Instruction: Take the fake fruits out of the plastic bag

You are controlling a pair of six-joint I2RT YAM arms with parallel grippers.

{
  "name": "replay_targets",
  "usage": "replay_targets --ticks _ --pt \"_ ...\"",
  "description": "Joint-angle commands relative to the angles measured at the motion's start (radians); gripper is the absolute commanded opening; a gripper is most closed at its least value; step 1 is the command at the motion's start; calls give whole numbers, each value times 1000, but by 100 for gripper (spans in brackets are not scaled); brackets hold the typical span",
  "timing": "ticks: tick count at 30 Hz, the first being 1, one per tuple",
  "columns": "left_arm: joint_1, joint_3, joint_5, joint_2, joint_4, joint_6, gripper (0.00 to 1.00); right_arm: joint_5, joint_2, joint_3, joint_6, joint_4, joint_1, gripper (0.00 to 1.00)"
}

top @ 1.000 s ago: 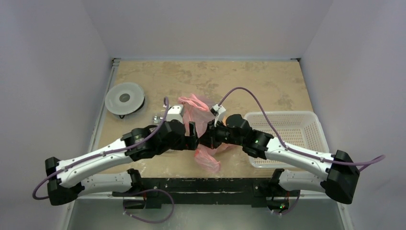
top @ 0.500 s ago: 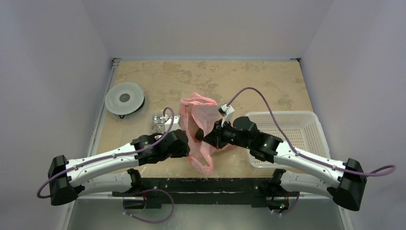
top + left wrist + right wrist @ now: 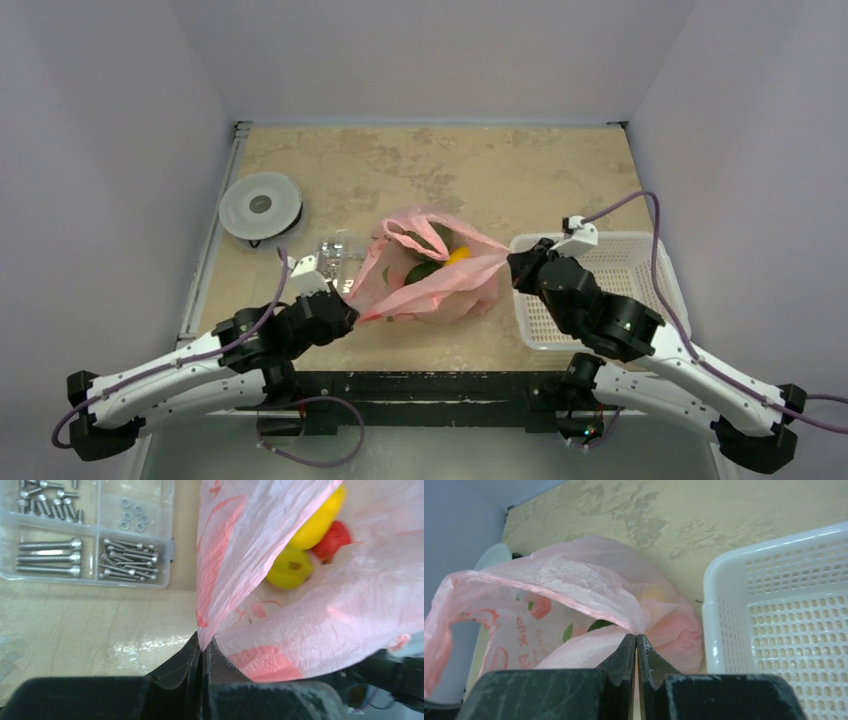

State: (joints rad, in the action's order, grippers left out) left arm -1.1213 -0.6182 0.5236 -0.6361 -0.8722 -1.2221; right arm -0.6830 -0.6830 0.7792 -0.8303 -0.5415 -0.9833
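Observation:
The pink plastic bag (image 3: 430,290) lies mid-table with its mouth stretched wide between both grippers. My left gripper (image 3: 350,312) is shut on the bag's left edge, and the film runs into its closed tips (image 3: 203,645). My right gripper (image 3: 512,265) is shut on the right edge, where the pink film (image 3: 574,580) gathers at its tips (image 3: 636,637). Fake fruits show inside the bag: a dark green one (image 3: 420,271) and a yellow one (image 3: 456,256). In the left wrist view I see a long yellow piece (image 3: 320,522), a yellow oval (image 3: 289,569) and a red piece (image 3: 336,536).
A clear box of screws (image 3: 335,255) (image 3: 90,530) lies just left of the bag. The white perforated basket (image 3: 640,262) (image 3: 784,610) stands at the right, under my right arm. A grey round disc (image 3: 260,205) sits at the back left.
The left gripper has shut on the bag's edge. Both arms have drawn apart, left toward the near left and right toward the basket, spreading the bag's mouth and baring the fruits.

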Motion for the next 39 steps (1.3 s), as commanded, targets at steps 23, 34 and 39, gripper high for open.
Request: replay_targets --ticks 23,34,39 --pt "5 -207 -84 26 -61 300 78 410 31 20 120 108 14 77" --pt "5 -449 170 -178 -99 684 90 283 -198 200 501 89 14 99" --pt "23 -491 168 -354 -5 760 91 232 -332 256 610 116 12 99"
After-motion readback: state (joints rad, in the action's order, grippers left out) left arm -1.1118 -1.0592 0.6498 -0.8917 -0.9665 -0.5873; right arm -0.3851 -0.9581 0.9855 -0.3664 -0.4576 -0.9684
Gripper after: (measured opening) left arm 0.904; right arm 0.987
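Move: Out in front and to the right of the left hand, about 13 cm forward, 13 cm right and 7 cm down, lies the avocado in the bag; the yellow fruit is some 4 cm farther out and 8 cm to the right of the avocado. The screw box sits roughly 14 cm ahead of the left hand, 6 cm left. From the right hand the avocado is about 6 cm forward, 15 cm left and 18 cm below, the white basket 4 cm ahead and 24 cm right. Stretching the plastic bag's rim between them, the right hand swings about 4 cm right and up, then returns left while the left hand bobs up and down; both then open wide and let go. Freed, the left hand rises about 12 cm over the bag's left side and edges forward, its left side rolling up. The right hand, turning some 25 degrees counter-clockwise, draws back slightly, then moves forward and farther left over the bag. ##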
